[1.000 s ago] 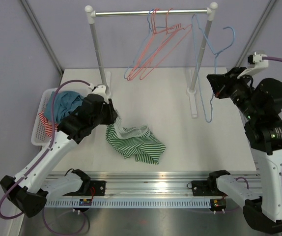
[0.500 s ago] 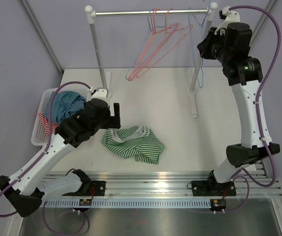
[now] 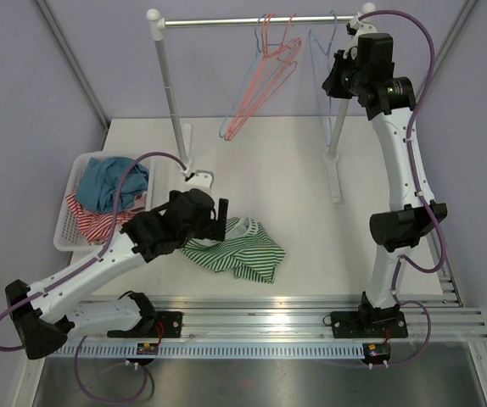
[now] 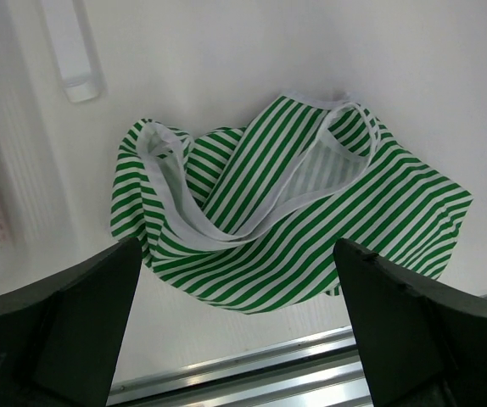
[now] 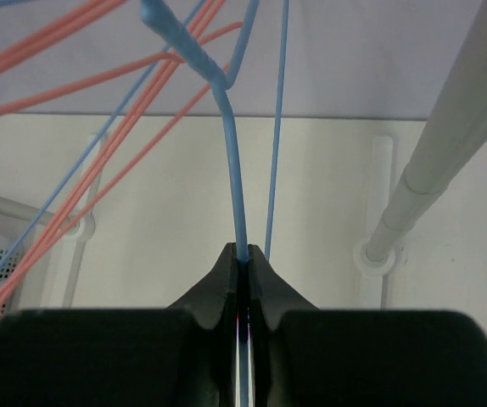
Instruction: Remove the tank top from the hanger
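The green-and-white striped tank top [image 3: 237,251] lies crumpled on the white table [image 3: 294,170], off any hanger; the left wrist view shows it [image 4: 311,229] spread just beyond my fingers. My left gripper [image 3: 220,212] hovers at its left edge, open and empty, jaws wide in its own view [image 4: 243,339]. My right gripper [image 3: 334,80] is raised beside the rack's right post, shut on the wire of the bare blue hanger [image 3: 316,42]. In the right wrist view the blue hanger [image 5: 231,144] runs up from my closed gripper [image 5: 245,254].
Pink hangers [image 3: 265,76] hang from the rack rail [image 3: 226,22], close to the left of the blue one. The rack's posts [image 3: 169,85] stand at the back. A white basket [image 3: 65,233] of clothes sits at the left. A metal rail [image 4: 269,373] borders the near edge.
My left gripper opened, let the tank top drop onto the table, and shifted right and nearer. My right arm brought the blue hanger from out on the right across and down to the rail.
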Tool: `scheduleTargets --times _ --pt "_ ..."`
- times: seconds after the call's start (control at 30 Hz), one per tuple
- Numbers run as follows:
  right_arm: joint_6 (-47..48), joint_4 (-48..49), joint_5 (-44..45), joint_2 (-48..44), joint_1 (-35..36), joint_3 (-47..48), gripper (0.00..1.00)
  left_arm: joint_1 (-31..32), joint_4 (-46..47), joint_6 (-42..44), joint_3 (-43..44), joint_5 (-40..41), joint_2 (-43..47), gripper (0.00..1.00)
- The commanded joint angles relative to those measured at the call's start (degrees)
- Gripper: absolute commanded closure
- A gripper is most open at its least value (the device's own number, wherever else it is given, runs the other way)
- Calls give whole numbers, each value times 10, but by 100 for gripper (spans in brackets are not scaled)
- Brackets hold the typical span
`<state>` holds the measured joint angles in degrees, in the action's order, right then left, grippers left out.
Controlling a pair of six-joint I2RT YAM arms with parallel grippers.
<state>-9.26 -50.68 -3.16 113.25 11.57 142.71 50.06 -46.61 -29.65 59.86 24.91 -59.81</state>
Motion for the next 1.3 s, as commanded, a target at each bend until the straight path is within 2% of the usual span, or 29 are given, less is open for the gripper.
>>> scheduleTargets --times 0.0,0.2,0.33,0.37,0.4,0.43,0.5,0.53,0.57,0.63,0.67,0.87,0.9,1.0,1.03,1.07,1.17,1.27 --pt "-1 13 -26 -27 2 -10 100 25 74 -9 -12 13 -32 1" --pt "14 -29 -44 1 2 46 100 30 146 10 -30 -60 -118 1" --pt "20 -12 -56 -31 2 6 100 30 170 4 -37 -61 -152 1" --pt "22 -9 -57 -37 2 -2 97 30 179 4 -38 -64 -158 1" --pt "25 -7 -57 -43 1 -9 92 30 183 6 -39 -68 -165 1" --pt "25 -6 -55 -57 1 -25 73 30 186 4 -38 -73 -182 1" --pt "28 0 -49 -77 2 -48 62 31 195 4 -36 -83 -199 1" --pt "28 3 -44 -102 1 -79 53 31 198 3 -35 -90 -214 1" --pt "30 13 -41 -118 2 -98 36 32 203 2 -36 -93 -222 1" --pt "33 35 -28 -175 2 -163 20 36 203 -3 -34 -84 -236 1" --pt "33 42 -24 -195 1 -185 1 37 200 -6 -34 -79 -252 1" --pt "26 76 -17 -345 2 -327 0 41 225 -22 -50 -104 -310 1" --pt "22 81 -20 -381 1 -355 1 41 232 -26 -60 -114 -326 4" --pt "22 88 -19 -441 1 -394 0 41 256 -32 -79 -127 -352 32" --pt "21 90 -18 -454 1 -414 1 42 256 -34 -80 -129 -355 48" --pt "22 90 -16 -466 1 -421 1 41 259 -34 -82 -130 -355 68" --pt "23 88 -19 -506 1 -438 0 40 229 -31 -77 -97 -333 100" --pt "22 87 -19 -538 1 -449 0 28 168 -26 -50 -44 -271 100"
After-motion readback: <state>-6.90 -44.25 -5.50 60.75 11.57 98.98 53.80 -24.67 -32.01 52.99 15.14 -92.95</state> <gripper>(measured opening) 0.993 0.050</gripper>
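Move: The green-striped tank top lies about 8 cm to the left hand's right, level with it in reach and 19 cm down. From that hand the basket's middle is some 14 cm ahead and 27 cm left; the left rack foot is 27 cm ahead, 7 cm left. The rail spot for the right hand's blue hanger is roughly 20 cm above that hand, 2 cm ahead; red hangers 16 cm left, level ahead; right post 5 cm right, 3 cm ahead. The striped tank top is what the open left hand drops onto, going down about 18 cm and some 8 cm right, tipping down nearly 20 degrees, then shutting on a fold and lifting barely a centimetre. The blue hanger is still held by the right hand near the rail; after small moves that hand opens and backs off some 23 cm, rising on the way. ##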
